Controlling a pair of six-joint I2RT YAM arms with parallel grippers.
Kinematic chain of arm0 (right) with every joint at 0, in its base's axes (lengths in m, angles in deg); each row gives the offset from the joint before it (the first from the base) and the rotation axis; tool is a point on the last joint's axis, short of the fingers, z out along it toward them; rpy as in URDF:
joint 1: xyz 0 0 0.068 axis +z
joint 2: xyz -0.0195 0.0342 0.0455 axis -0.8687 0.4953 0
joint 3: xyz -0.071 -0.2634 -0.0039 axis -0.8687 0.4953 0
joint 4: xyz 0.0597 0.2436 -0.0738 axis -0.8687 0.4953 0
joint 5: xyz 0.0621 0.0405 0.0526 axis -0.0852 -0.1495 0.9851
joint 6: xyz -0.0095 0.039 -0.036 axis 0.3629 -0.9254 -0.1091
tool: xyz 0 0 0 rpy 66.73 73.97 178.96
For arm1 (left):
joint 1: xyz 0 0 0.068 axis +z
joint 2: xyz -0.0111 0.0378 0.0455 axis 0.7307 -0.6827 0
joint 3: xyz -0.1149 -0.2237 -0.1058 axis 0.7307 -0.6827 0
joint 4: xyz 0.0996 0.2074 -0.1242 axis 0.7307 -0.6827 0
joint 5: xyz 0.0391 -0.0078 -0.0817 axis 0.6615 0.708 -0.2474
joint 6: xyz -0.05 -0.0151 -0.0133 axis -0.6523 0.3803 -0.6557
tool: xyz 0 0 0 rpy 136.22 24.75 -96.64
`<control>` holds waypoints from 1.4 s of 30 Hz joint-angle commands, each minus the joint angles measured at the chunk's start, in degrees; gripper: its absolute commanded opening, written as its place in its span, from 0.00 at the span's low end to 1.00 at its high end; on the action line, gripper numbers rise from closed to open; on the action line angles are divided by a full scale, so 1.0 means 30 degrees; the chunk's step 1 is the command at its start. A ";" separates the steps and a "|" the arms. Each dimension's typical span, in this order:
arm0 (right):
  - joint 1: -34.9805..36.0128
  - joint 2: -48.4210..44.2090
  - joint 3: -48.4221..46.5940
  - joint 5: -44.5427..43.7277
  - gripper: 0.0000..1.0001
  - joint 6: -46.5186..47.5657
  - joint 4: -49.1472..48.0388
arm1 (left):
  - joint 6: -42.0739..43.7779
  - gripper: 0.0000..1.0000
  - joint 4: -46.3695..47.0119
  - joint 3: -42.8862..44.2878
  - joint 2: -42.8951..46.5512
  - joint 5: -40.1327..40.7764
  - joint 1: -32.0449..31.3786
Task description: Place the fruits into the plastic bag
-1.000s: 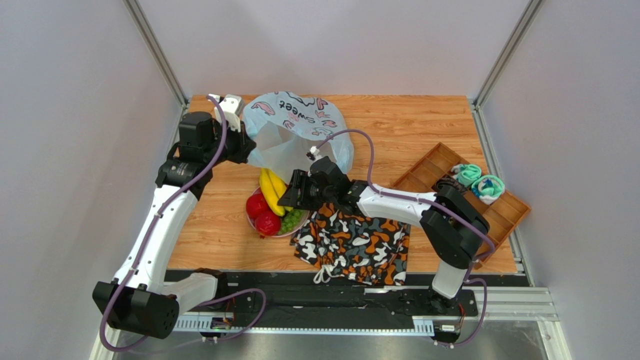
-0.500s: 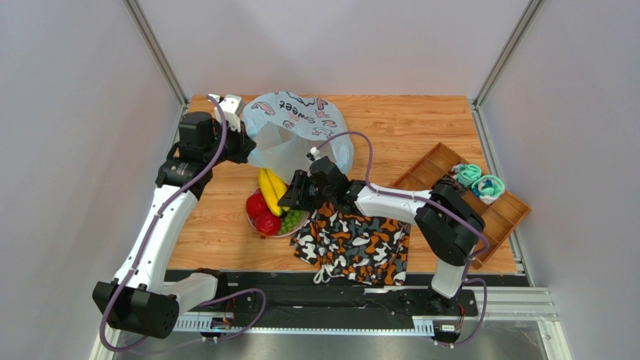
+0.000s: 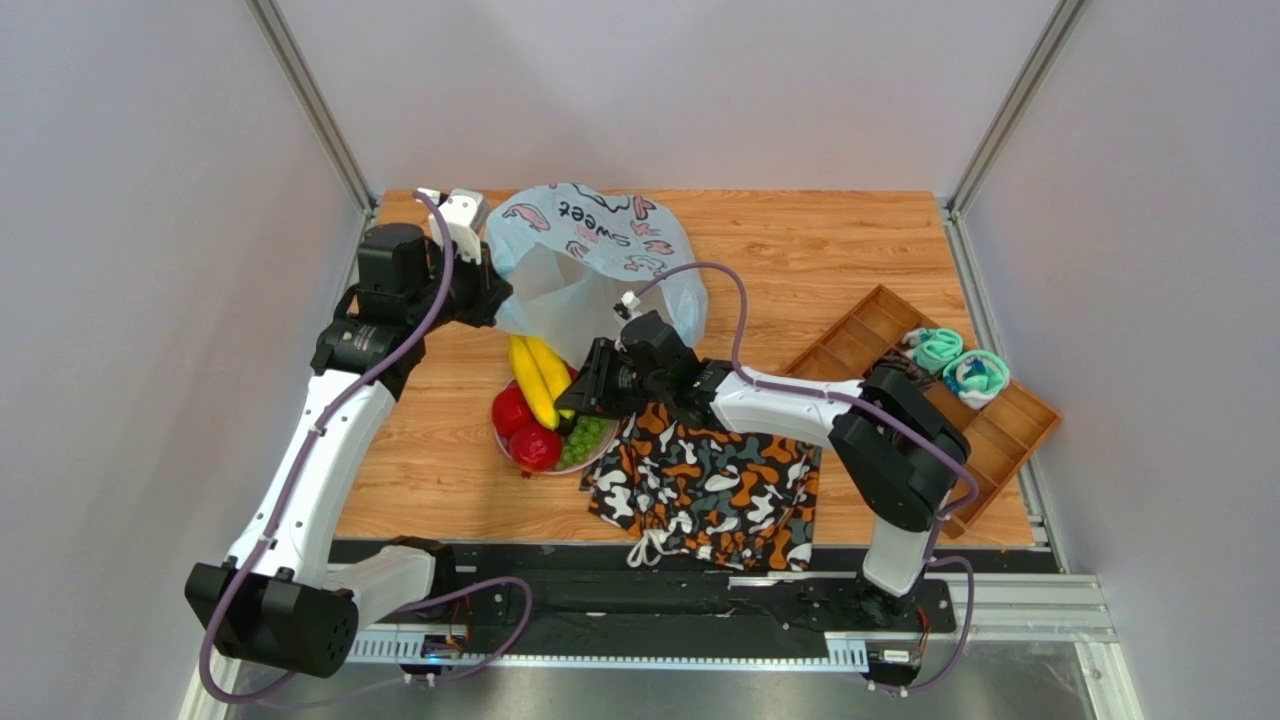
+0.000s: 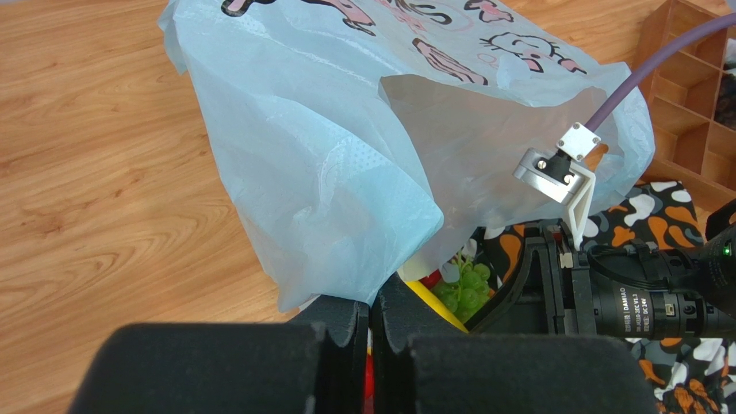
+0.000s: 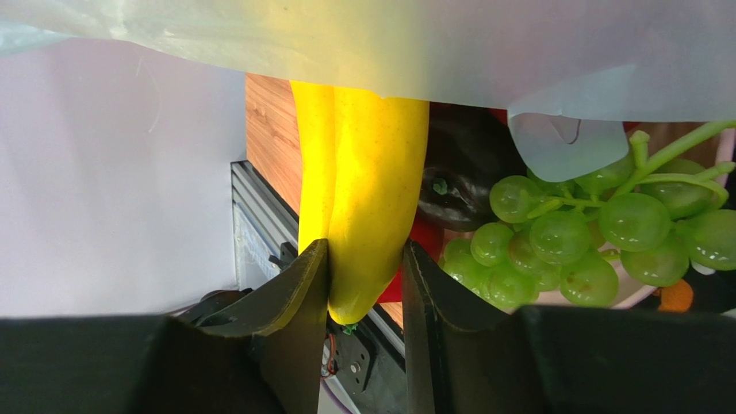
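Observation:
The light-blue plastic bag (image 3: 594, 248) stands at the back of the table, its mouth facing the pink plate (image 3: 553, 470). My left gripper (image 3: 489, 293) is shut on the bag's lower edge (image 4: 345, 155), pinching the film between its fingers (image 4: 373, 306). On the plate lie two yellow bananas (image 3: 534, 375), red fruits (image 3: 535, 444) and green grapes (image 3: 583, 438). My right gripper (image 5: 364, 276) is shut on the end of one banana (image 5: 371, 172), both fingers touching it. Grapes (image 5: 587, 241) and a dark purple fruit (image 5: 462, 164) sit beside it, under the bag's rim (image 5: 432, 43).
An orange-black-white camouflage cloth (image 3: 706, 480) lies just right of the plate, under my right arm. A wooden compartment tray (image 3: 962, 405) with teal items sits at the right edge. Grey walls enclose the table on three sides.
My right gripper has edged left over the plate and its fingers have closed in on the banana's end. The left gripper still holds the bag, unmoved.

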 commanded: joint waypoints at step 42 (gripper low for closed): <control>-0.1664 -0.5825 -0.3408 -0.4636 0.00 0.8438 0.8612 | -0.1037 0.00 0.1630 -0.0360 0.0857 -0.3427 0.0996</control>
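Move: Just above the fruit bowl, the right hand already grips the near end of the bananas; the plastic bag's open mouth lies about 11 cm ahead of it, 5 cm to its right and 6 cm higher. Below the hand by some 6 cm, the grapes sit 2 cm back and 2 cm to the right, the near red fruit 3 cm back and 5 cm left. From the left hand, pinching the bag's rim, that mouth is roughly 3 cm ahead, 15 cm right and 11 cm below. Lifting the bananas up out of the bowl, the right hand swings about 10 cm right, rising as it goes and first drawing back 5 cm to clear the bag's edge; it then comes forward again some 6 cm to aim their free ends at the mouth, 8 cm higher in all. The wrist tilts some 20 degrees, the grip kept. The left hand still pinches the rim, easing 2 cm left and back again. ##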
